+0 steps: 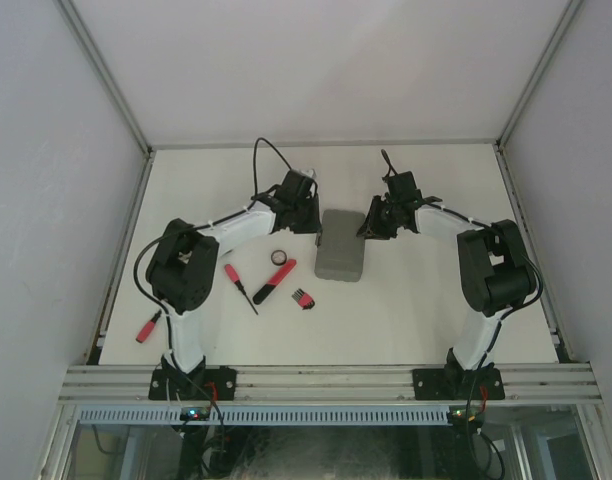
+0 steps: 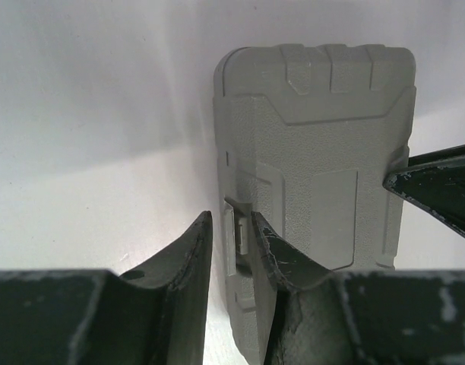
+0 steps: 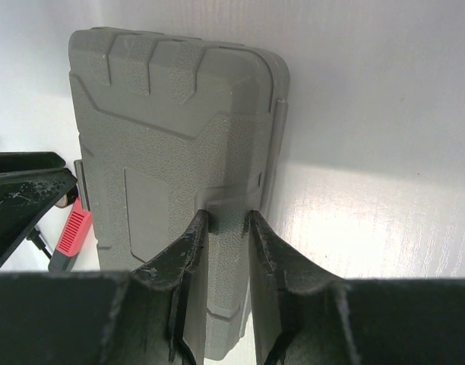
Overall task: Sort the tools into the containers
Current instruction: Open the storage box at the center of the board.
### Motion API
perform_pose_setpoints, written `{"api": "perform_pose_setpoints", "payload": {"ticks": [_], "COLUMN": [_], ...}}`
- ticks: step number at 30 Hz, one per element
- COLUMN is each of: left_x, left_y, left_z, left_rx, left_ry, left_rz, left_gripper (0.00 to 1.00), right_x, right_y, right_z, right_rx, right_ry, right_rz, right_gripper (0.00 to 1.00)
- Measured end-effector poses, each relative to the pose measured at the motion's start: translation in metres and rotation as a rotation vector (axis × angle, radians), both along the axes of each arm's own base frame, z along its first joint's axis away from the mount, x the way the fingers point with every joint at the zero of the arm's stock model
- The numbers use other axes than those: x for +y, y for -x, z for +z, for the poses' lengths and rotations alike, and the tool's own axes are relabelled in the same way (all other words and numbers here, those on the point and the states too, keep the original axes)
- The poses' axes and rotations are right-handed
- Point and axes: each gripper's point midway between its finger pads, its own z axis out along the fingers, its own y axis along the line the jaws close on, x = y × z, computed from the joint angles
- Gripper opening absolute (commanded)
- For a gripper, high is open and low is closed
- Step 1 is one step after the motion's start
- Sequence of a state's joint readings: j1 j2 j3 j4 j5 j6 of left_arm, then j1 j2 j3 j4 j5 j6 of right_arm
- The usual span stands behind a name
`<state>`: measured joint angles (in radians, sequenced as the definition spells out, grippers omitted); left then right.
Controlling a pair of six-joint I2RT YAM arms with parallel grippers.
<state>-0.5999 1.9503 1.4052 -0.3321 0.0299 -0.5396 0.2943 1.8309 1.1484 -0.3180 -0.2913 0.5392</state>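
Observation:
The grey case (image 1: 341, 258) lies closed mid-table, seen close in both wrist views (image 2: 316, 152) (image 3: 172, 137). My left gripper (image 1: 311, 222) (image 2: 231, 239) is open by a narrow gap and straddles the latch (image 2: 238, 232) on the case's left edge, one finger beside the case and one over the lid. My right gripper (image 1: 371, 225) (image 3: 226, 220) has its jaws slightly apart, tips set in a moulded notch at the case's right edge. Left of the case lie a black ring (image 1: 279, 258), a longer red-black tool (image 1: 274, 282), a thin screwdriver (image 1: 236, 281) and a hex key set (image 1: 304, 297). A red screwdriver lies far left.
White walls and a metal frame (image 1: 326, 380) bound the table on all sides. The right gripper's finger (image 2: 438, 186) shows beyond the case in the left wrist view. In the right wrist view, the left gripper's finger (image 3: 20, 198) and a red tool (image 3: 77, 232) show.

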Motion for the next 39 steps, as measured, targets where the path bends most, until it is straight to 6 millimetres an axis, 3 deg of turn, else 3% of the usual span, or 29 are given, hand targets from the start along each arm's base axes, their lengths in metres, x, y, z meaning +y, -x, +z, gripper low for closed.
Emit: {"api": "perform_pose_setpoints", "payload": {"ticks": [20,29,34,39], "left_x": [0.006,0.001,0.001,-0.002], "left_y": [0.012,0.010,0.009,0.008], "left_z": [-0.020,-0.021,-0.021,-0.020], "left_rx": [0.045,0.060,0.071,0.069], "left_ry": [-0.015,0.056,0.103,0.120], "left_rz": [-0.006,-0.011,0.000,0.000], "left_gripper": [0.27,0.11,0.05,0.00], "right_x": [0.001,0.002,0.001,0.000], "right_y": [0.001,0.000,0.000,-0.001], "right_z": [0.000,0.000,0.001,0.004], "right_rx": [0.003,0.002,-0.004,-0.019], "right_ry": [-0.005,-0.005,-0.005,0.003], "right_rz": [0.006,0.006,0.007,0.016], "right_gripper": [0.08,0.09,0.15,0.32]}}
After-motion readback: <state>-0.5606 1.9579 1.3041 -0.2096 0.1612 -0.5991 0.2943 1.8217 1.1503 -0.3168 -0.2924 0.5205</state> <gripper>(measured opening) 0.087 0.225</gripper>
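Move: The left hand hangs half-open just over the box's left-side latch, which lies about 2 cm below it and 1 cm back; the box's middle is some 5 cm to its right and 2 cm back. Left of this hand, the tape ring lies about 9 cm over and 5 cm back, the red knife 10 cm over and 11 cm back. From the right hand, already on the box's right edge, the latch is roughly 11 cm left and 2 cm back. The left fingers pinch the thin latch flap on the box's left side: the hand first sinks about 2 cm and draws back 1 cm so the tips straddle the flap, then closes nearly shut and rolls some 5 to 10 degrees, its right side rising. The right hand keeps its grip on the opposite edge, staying essentially in place. ##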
